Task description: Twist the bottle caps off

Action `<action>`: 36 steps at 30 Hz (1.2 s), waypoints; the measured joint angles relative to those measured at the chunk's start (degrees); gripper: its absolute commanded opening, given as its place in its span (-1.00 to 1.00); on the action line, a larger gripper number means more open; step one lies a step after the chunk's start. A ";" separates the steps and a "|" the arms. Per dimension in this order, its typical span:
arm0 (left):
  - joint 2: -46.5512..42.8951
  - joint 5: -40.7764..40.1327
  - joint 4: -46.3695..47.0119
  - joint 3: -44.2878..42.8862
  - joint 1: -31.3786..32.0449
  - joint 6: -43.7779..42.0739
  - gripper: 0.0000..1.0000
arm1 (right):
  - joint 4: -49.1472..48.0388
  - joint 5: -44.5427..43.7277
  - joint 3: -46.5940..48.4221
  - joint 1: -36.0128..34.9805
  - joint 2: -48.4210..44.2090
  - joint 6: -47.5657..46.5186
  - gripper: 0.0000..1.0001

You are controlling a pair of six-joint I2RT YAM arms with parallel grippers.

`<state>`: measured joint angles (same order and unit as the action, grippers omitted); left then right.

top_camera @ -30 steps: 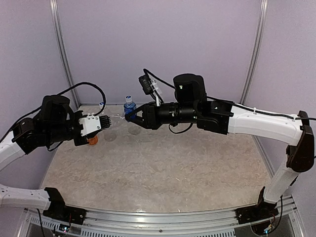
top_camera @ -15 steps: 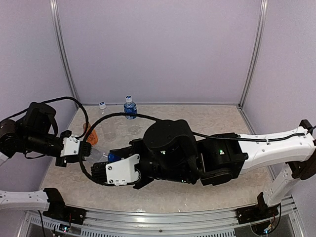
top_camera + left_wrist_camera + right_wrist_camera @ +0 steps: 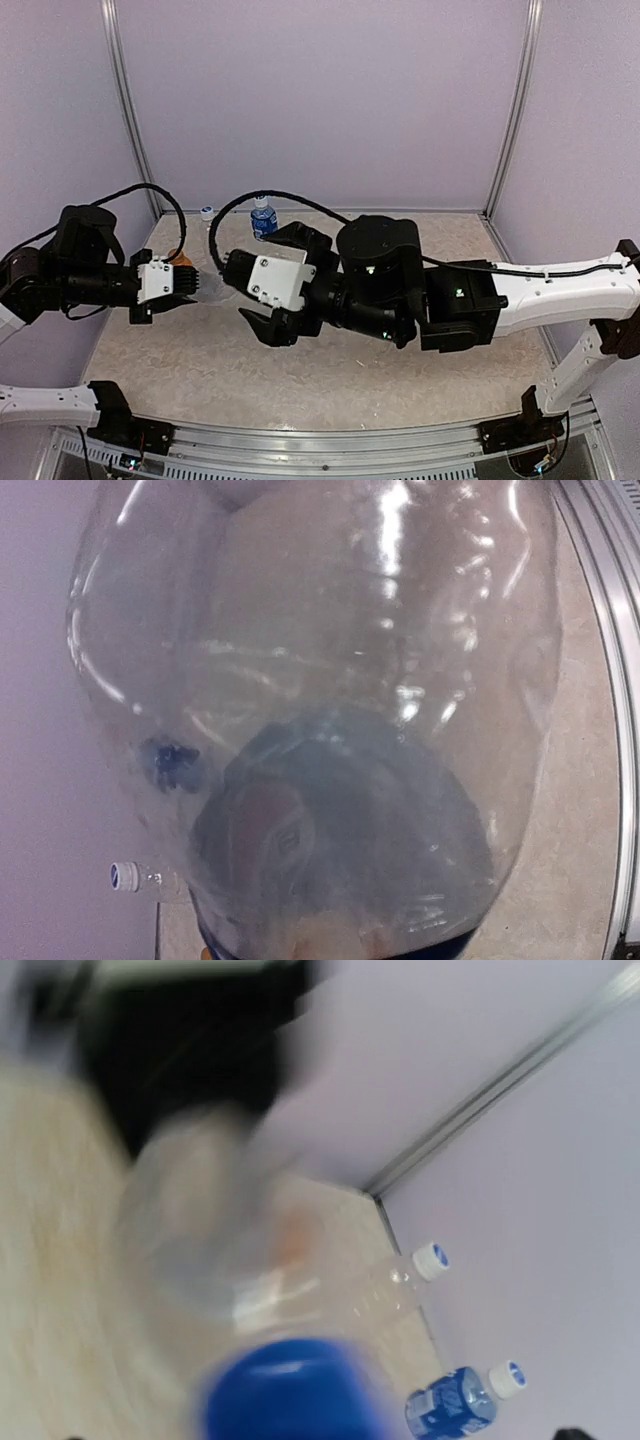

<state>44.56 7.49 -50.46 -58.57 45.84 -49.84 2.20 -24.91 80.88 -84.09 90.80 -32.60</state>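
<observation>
My left gripper (image 3: 178, 286) is shut on the base end of a plain clear bottle (image 3: 205, 286) and holds it level above the table, neck pointing right. That bottle (image 3: 320, 680) fills the left wrist view and hides the fingers. Its blue cap (image 3: 290, 1392) shows large and blurred in the right wrist view. My right gripper (image 3: 240, 290) faces the cap end, open, with one jaw above and one below it. Whether the jaws touch the cap I cannot tell.
Against the back wall stand a clear bottle (image 3: 375, 1285) with a whitish-blue cap (image 3: 207, 212) and a blue-labelled bottle (image 3: 263, 220). An orange bottle (image 3: 183, 260) peeks out behind my left gripper. The right arm (image 3: 400, 290) stretches across the table's middle.
The right gripper has opened and turned at the bottle's cap end. The left gripper has kept its hold and shifted toward my base.
</observation>
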 measured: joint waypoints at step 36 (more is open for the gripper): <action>3.67 -19.50 19.61 4.33 0.00 -3.26 -0.51 | 4.68 33.62 7.58 18.67 2.47 56.54 -0.46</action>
<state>48.23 -12.01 -30.85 -54.24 45.84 -53.10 6.87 8.71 88.47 -65.43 93.27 23.94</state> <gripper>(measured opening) 0.249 0.346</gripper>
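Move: The blue cap on the bottle in the left gripper sits almost between the open right fingers, about 1 cm back from the right hand point and level with it. From the left hand it is some 9 cm to the right, 4 cm back and 5 cm higher. Counted from the right hand, the blue-label bottle stands roughly 38 cm ahead, 9 cm left; the clear bottle about 26 cm ahead, 17 cm left; both around 25 cm below. The blue cap is carried about 7.5 cm forward and slightly up as the left hand, still gripping the bottle, tips up and turns counter-clockwise some 15 degrees each. The right hand goes forward about 7 cm with it, arcing up and right, then sinking back onto the cap; it rolls some 60 degrees clockwise, looking along its fingers, and narrows them from wide open to pinch the cap again. ##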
